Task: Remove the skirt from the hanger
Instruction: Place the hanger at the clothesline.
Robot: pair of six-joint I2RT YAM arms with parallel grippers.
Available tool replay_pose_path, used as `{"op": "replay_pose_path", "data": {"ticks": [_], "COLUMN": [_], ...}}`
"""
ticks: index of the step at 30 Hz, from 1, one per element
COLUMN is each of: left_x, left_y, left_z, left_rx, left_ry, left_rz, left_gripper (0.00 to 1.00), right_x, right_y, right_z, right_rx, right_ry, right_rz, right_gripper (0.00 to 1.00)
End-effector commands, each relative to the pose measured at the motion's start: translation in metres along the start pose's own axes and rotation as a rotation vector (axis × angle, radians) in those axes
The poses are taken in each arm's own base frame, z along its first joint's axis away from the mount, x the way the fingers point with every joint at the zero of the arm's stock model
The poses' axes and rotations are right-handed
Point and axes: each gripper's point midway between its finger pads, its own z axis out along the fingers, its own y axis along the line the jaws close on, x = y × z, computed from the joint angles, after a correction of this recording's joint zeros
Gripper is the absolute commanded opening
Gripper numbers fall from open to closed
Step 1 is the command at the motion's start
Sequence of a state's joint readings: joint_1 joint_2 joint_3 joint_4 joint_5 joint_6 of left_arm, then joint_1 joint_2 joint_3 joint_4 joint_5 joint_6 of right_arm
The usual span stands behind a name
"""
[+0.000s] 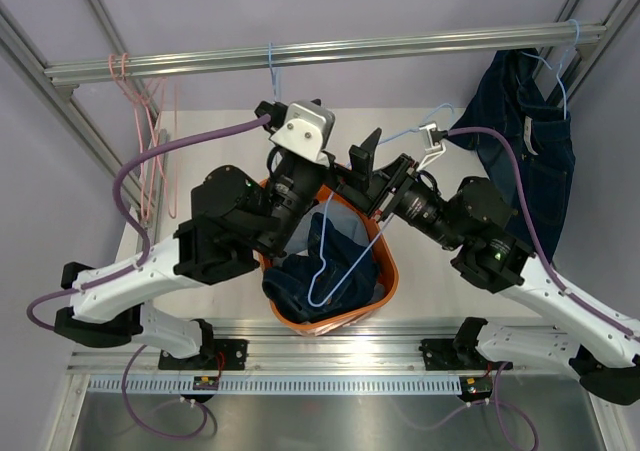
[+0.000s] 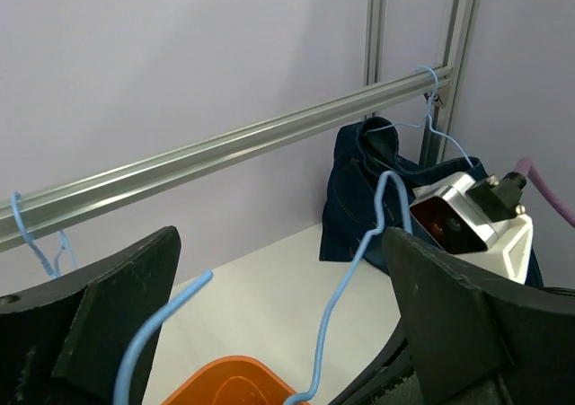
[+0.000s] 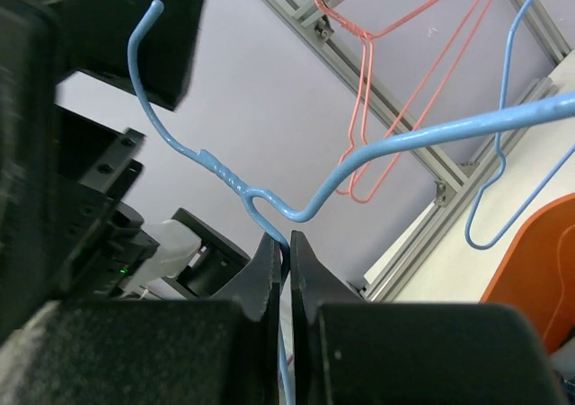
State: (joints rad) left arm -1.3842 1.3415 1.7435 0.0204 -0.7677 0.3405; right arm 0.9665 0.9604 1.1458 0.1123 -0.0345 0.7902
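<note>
My right gripper (image 3: 287,243) is shut on a light-blue wire hanger (image 3: 404,140) just below its twisted neck, holding it bare above the orange basket (image 1: 388,279). My left gripper (image 2: 280,270) stands open, its jaws wide on either side of that hanger's hook (image 2: 355,270) without touching it. From above, both grippers meet over the basket, the right gripper (image 1: 385,196) beside the left gripper (image 1: 352,169), and the hanger's frame (image 1: 312,299) hangs down below them. Bare pink wire hangers (image 1: 140,121) hang on the rail at the left. The skirt is in the orange basket.
A dark blue skirt (image 1: 300,271) lies crumpled in the orange basket. A dark navy denim skirt hangs on a light-blue hanger at the rail's right end. The metal rail (image 1: 330,51) crosses the back, with frame posts at both sides.
</note>
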Motion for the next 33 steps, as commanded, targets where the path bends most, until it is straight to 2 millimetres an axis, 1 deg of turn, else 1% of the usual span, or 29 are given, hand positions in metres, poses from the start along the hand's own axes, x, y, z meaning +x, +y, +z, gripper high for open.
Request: {"op": "replay_pose_path", "data": {"ticks": [1, 2, 3, 4, 5, 6, 8, 9, 10, 11, 12, 13, 14, 15, 16, 17, 18, 19, 21, 23, 24, 25, 26, 27, 28, 33], "left_x": [-0.051, -0.055, -0.066, -0.071, -0.076, -0.087, -0.097, -0.11, -0.114, -0.115, -0.12, -0.126, -0.128, -0.13, -0.128, -0.13, -0.129, -0.128, -0.125, -0.12, -0.12, -0.118, -0.118, -0.119, -0.12, -0.118], "left_y": [0.034, 0.038, 0.048, 0.053, 0.058, 0.067, 0.076, 0.086, 0.092, 0.096, 0.1, 0.103, 0.105, 0.106, 0.105, 0.109, 0.109, 0.11, 0.11, 0.106, 0.105, 0.102, 0.1, 0.099, 0.099, 0.099], "left_z": [-0.014, -0.016, -0.022, -0.024, -0.026, -0.032, -0.037, -0.041, -0.044, -0.046, -0.049, -0.053, -0.056, -0.058, -0.059, -0.063, -0.065, -0.066, -0.068, -0.068, -0.068, -0.067, -0.067, -0.068, -0.068, -0.069], "left_rx": [-0.046, -0.049, -0.055, -0.063, -0.067, -0.071, -0.081, -0.092, -0.107, -0.107, -0.104, -0.092, -0.084, -0.079, -0.068, -0.066, -0.065, -0.064, -0.054, -0.038, -0.033, -0.023, -0.016, -0.006, -0.003, 0.007], "left_ry": [-0.077, -0.083, -0.104, -0.114, -0.128, -0.151, -0.172, -0.19, -0.191, -0.18, -0.189, -0.205, -0.212, -0.218, -0.219, -0.224, -0.222, -0.221, -0.221, -0.213, -0.211, -0.202, -0.202, -0.206, -0.206, -0.202], "left_rz": [-0.078, -0.082, -0.094, -0.096, -0.104, -0.114, -0.114, -0.123, -0.133, -0.125, -0.138, -0.145, -0.152, -0.169, -0.171, -0.179, -0.186, -0.188, -0.193, -0.185, -0.187, -0.18, -0.182, -0.184, -0.186, -0.175], "left_gripper": [0.99, 0.99, 0.99, 0.99, 0.99, 0.99, 0.99, 0.99, 0.99, 0.99, 0.99, 0.99, 0.99, 0.99, 0.99, 0.99, 0.99, 0.99, 0.99, 0.99, 0.99, 0.99, 0.99, 0.99, 0.99, 0.99], "right_x": [-0.009, -0.012, -0.011, -0.008, -0.012, -0.008, -0.008, -0.009, -0.007, -0.015, -0.017, -0.016, -0.025, -0.032, -0.034, -0.034, -0.04, -0.037, -0.044, -0.04, -0.042, -0.041, -0.042, -0.047, -0.044, -0.047], "right_y": [0.005, 0.008, 0.007, 0.003, -0.001, -0.005, -0.011, -0.014, -0.016, -0.024, -0.023, -0.031, -0.039, -0.03, -0.03, -0.033, -0.029, -0.034, -0.028, -0.033, -0.023, -0.035, -0.035, -0.025, -0.041, -0.047], "right_z": [0.0, 0.003, 0.004, 0.005, 0.006, 0.006, 0.011, 0.012, 0.014, 0.015, 0.017, 0.019, 0.019, 0.021, 0.023, 0.024, 0.024, 0.028, 0.03, 0.035, 0.036, 0.04, 0.041, 0.04, 0.046, 0.058], "right_rx": [0.03, 0.033, 0.038, 0.054, 0.083, 0.105, 0.125, 0.131, 0.124, 0.135, 0.113, 0.119, 0.126, 0.068, 0.055, 0.046, 0.009, 0.005, -0.062, -0.094, -0.168, -0.166, -0.195, -0.263, -0.255, -0.345], "right_ry": [-0.003, 0.0, 0.004, 0.018, 0.009, 0.028, 0.036, 0.036, 0.046, 0.028, 0.03, 0.032, 0.01, -0.009, -0.014, -0.013, -0.021, -0.012, -0.011, 0.008, 0.012, 0.017, 0.017, 0.015, 0.021, 0.003], "right_rz": [-0.019, -0.027, -0.029, -0.03, -0.032, -0.033, -0.032, -0.028, -0.012, -0.003, 0.01, 0.043, 0.049, 0.051, 0.076, 0.088, 0.09, 0.117, 0.125, 0.167, 0.16, 0.208, 0.228, 0.268, 0.298, 0.36], "right_gripper": [0.0, 0.0, 0.0, 0.0, 0.0, 0.0, 0.0, 0.0, 0.0, 0.0, 0.0, 0.0, 0.0, 0.0, 0.0, 0.0, 0.0, 0.0, 0.0, 0.0, 0.0, 0.0, 0.0, 0.0, 0.0, 0.0]}}
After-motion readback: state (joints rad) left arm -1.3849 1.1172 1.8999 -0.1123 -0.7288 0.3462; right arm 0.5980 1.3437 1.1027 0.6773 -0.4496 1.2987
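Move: The clothesline runs crosswise about 26 cm ahead of the right hand, which already pinches the bare blue hanger, and a few centimetres above it. The blue hanger already hung there stands some 25 cm ahead and 12 cm left; the orange basket lies nearly beneath, about 1 cm ahead, 3 cm left and 42 cm down. From the left hand, already open, the rail is about 23 cm straight ahead and 6 cm lower. Right hand carries the pinched hanger about 11 cm forward towards the clothesline; open left retreats left and up. ##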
